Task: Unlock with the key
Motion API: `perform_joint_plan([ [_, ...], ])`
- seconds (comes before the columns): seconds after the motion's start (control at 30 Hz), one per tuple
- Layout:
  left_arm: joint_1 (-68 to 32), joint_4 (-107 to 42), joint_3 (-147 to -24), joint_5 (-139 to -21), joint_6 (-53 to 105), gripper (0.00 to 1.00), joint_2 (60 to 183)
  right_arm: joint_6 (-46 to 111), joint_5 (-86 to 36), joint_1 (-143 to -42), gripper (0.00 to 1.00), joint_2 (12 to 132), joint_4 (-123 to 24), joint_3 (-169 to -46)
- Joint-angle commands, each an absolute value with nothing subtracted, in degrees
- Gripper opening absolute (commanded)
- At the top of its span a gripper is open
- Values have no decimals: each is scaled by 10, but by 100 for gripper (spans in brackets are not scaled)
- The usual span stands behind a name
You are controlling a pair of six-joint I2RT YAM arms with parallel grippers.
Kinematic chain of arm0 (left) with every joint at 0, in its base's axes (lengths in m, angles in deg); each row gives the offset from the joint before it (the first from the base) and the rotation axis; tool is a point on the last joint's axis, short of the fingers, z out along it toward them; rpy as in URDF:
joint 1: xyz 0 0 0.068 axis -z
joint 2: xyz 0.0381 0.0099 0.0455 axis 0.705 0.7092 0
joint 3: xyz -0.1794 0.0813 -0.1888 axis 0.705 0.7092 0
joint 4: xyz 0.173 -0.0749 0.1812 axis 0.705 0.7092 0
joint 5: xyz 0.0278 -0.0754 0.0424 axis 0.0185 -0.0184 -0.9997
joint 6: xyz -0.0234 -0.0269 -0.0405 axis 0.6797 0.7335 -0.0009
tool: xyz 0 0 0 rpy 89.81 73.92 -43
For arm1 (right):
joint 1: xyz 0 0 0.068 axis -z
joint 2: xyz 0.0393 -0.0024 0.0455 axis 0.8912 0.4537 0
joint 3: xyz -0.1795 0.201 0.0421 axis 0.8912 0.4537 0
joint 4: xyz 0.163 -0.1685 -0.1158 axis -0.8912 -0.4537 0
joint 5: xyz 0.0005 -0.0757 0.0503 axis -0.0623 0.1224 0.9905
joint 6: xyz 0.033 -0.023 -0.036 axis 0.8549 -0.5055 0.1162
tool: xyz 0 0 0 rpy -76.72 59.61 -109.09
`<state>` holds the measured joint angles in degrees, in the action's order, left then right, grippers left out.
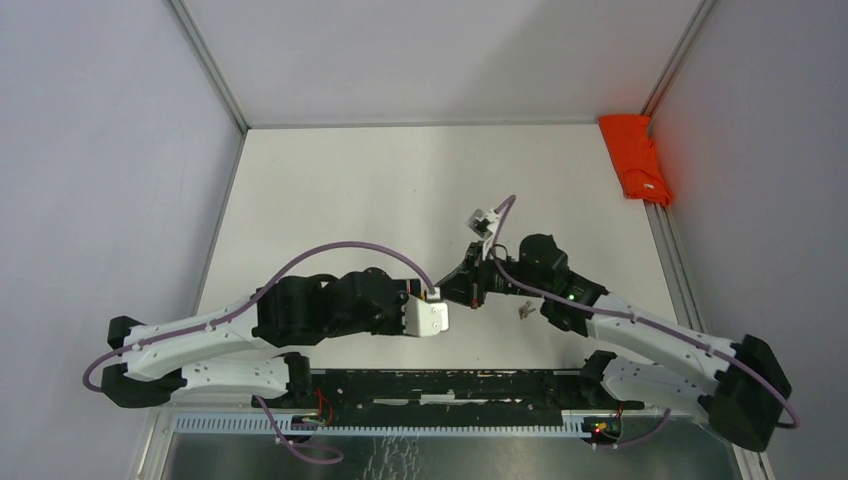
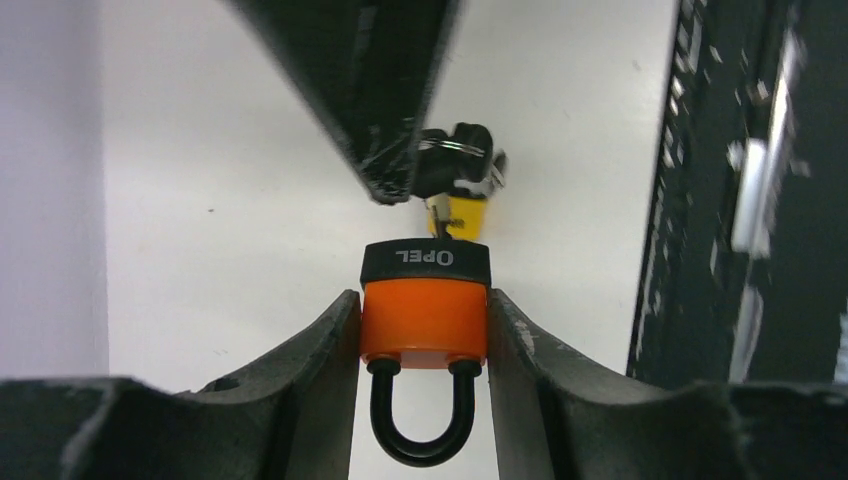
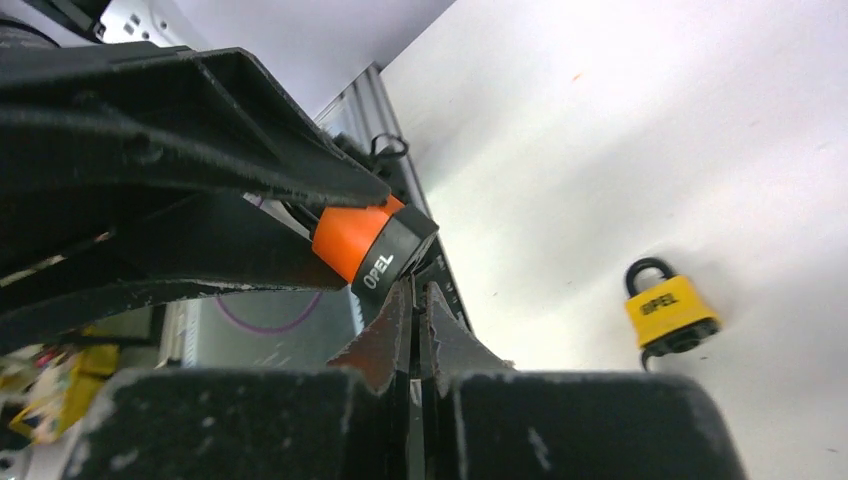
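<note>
An orange padlock (image 2: 424, 322) with a black "OPEL" base and black shackle is clamped by its sides between the fingers of my left gripper (image 2: 424, 320), shackle pointing back at the camera. The key (image 2: 438, 214) stands in the padlock's base, with a ring and black-headed keys (image 2: 462, 150) hanging off it. My right gripper (image 3: 415, 295) is shut on the key right at the padlock's base (image 3: 392, 258). In the top view both grippers (image 1: 450, 302) (image 1: 470, 285) meet above the table's near middle.
A yellow padlock (image 3: 668, 305) lies on the white table (image 1: 400, 190) beneath the grippers. A red cloth (image 1: 636, 160) sits at the far right edge. A black rail (image 1: 440, 385) runs along the near edge between the arm bases.
</note>
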<state>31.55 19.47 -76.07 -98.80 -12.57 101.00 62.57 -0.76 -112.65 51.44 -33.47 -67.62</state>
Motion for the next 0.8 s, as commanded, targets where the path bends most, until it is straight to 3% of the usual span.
perform_joint_plan([
  [0.0, 318, 13, -742, -1083, -39, 2, 948, 576, -156, -1133, 0, 433, -380, -676],
  [0.17, 319, -64, -701, -1113, -20, 2, 886, 537, -274, -1130, 0, 380, -446, -700],
  [0.3, 318, -52, -710, -1043, -23, 2, 879, 523, -294, -1120, 0, 379, -461, -714],
  [0.6, 319, -86, -638, -963, -51, 2, 788, 621, -72, -1035, 0, 343, -235, -629],
  [0.77, 319, -68, -649, -886, -48, 2, 719, 780, 62, -981, 0, 365, -16, -566],
])
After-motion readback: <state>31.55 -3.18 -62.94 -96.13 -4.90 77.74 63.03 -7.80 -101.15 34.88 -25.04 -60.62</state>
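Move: The orange padlock, held in the left fingers, lies from the right hand, which holds the key, about 5 cm to the left, 2 cm back and 1 cm higher. From the right hand the yellow padlock on the table is about 5 cm left, 4 cm ahead and 20 cm below; the spare keys some 19 cm right, 1 cm ahead, 21 cm below. From the left hand the key is roughly 5 cm right, 2 cm ahead, 2 cm below. Right hand draws the key about 10 cm right, up and forward; left lifts the padlock 7 cm, levelling. ##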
